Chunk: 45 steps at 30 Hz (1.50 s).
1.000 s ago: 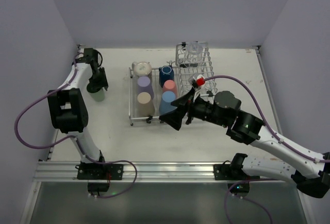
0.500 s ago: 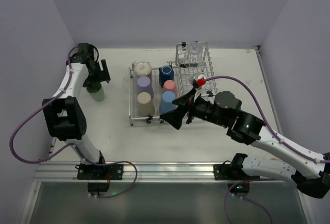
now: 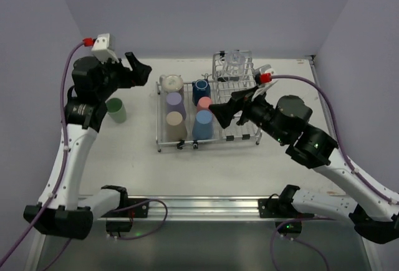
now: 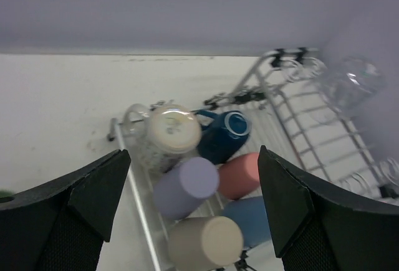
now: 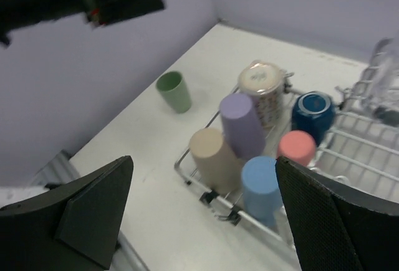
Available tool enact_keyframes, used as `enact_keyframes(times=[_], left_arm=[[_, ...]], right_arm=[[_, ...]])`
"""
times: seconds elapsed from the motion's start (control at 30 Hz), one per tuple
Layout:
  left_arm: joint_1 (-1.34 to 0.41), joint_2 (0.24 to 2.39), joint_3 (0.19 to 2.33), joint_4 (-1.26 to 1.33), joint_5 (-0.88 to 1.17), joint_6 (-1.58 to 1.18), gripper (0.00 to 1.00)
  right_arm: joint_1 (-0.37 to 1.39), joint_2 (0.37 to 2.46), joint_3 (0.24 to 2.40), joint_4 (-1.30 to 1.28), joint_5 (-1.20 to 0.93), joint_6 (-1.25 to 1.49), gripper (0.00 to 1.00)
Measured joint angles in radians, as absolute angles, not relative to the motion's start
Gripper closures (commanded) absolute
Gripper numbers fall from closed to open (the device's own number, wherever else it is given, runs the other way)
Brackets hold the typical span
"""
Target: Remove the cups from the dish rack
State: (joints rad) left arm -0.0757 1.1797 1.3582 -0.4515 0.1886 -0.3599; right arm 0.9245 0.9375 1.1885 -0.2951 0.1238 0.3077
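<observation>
The dish rack (image 3: 157, 128) holds six cups on its flat half: speckled cream (image 3: 172, 84), lavender (image 3: 174, 101), tan (image 3: 174, 121), dark blue (image 3: 201, 88), pink (image 3: 205, 103) and light blue (image 3: 203, 123). A clear glass (image 3: 234, 63) sits in the taller basket. A pale green cup (image 3: 115, 109) stands upright on the table left of the rack. My left gripper (image 3: 139, 71) hangs open and empty, high between the green cup and the rack. My right gripper (image 3: 223, 114) is open and empty above the rack's middle. In the left wrist view the lavender cup (image 4: 187, 184) lies between my fingers, far below.
The table's left edge and the side wall are close to the green cup (image 5: 174, 90). Bare tabletop (image 3: 206, 171) lies in front of the rack. The rack's front rim (image 5: 209, 187) carries small black clips.
The left gripper opened, let go of the green cup, rose and swung right toward the rack. The right gripper lifted and drew back a little to the right.
</observation>
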Motion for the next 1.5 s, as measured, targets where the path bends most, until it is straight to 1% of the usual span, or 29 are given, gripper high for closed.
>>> enact_keyframes(times=[0.1, 0.17, 0.33, 0.47, 0.67, 0.77, 1.23, 1.3, 1.33, 1.4, 1.43, 1.5], left_arm=[[-0.168, 1.041, 1.234, -0.318, 0.284, -0.387, 0.09], [-0.2, 0.976, 1.137, -0.233, 0.339, -0.408, 0.08], [-0.247, 0.927, 0.924, -0.122, 0.442, -0.432, 0.08], [-0.252, 0.9, 0.843, -0.118, 0.49, -0.43, 0.07], [-0.254, 0.817, 0.832, -0.079, 0.54, -0.406, 0.07], [-0.256, 0.807, 0.833, -0.077, 0.544, -0.396, 0.07], [-0.256, 0.808, 0.833, -0.085, 0.546, -0.375, 0.07], [-0.256, 0.81, 0.833, -0.084, 0.546, -0.374, 0.08], [-0.256, 0.812, 0.833, -0.084, 0.547, -0.375, 0.08], [-0.256, 0.82, 0.833, -0.084, 0.549, -0.375, 0.08], [-0.256, 0.826, 0.833, -0.084, 0.551, -0.376, 0.09], [-0.256, 0.838, 0.833, -0.082, 0.559, -0.382, 0.11]], right_arm=[[0.839, 0.976, 1.262, -0.316, 0.168, 0.284, 0.01], [0.766, 1.009, 1.302, -0.33, 0.202, 0.265, 0.01], [0.648, 1.121, 1.403, -0.38, 0.279, 0.219, 0.01], [0.589, 1.262, 1.497, -0.404, 0.311, 0.189, 0.01], [0.556, 1.486, 1.643, -0.435, 0.328, 0.155, 0.01], [0.546, 1.563, 1.685, -0.447, 0.33, 0.148, 0.01], [0.49, 1.702, 1.769, -0.463, 0.331, 0.145, 0.02], [0.49, 1.716, 1.769, -0.464, 0.329, 0.144, 0.07], [0.49, 1.722, 1.769, -0.464, 0.328, 0.145, 0.15], [0.49, 1.727, 1.768, -0.464, 0.324, 0.143, 0.26], [0.49, 1.727, 1.767, -0.463, 0.322, 0.146, 0.38], [0.49, 1.723, 1.76, -0.451, 0.32, 0.149, 0.55]])
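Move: The clear cup on the rack's upper tier is about 27 cm ahead of the right hand, 6 cm to its right and 9 cm lower. Some 31 cm below that hand, the blue mug is 26 cm ahead and 6 left, the pink cup 20 ahead and 5 left. From the left hand, the clear cup lies 11 cm ahead, 36 right and 5 lower; the tan cup 6 back, 13 right, 27 lower. Forward about 26 cm, drifting right and sinking towards the end, the open right hand reaches the clear cup, swinging clockwise so its fingers point ahead and somewhat down, then closes them around the cup's sides. Meanwhile the empty, open left hand draws back and right about 15 cm, turning some 30 degrees clockwise, and waits high by the tan cup. ##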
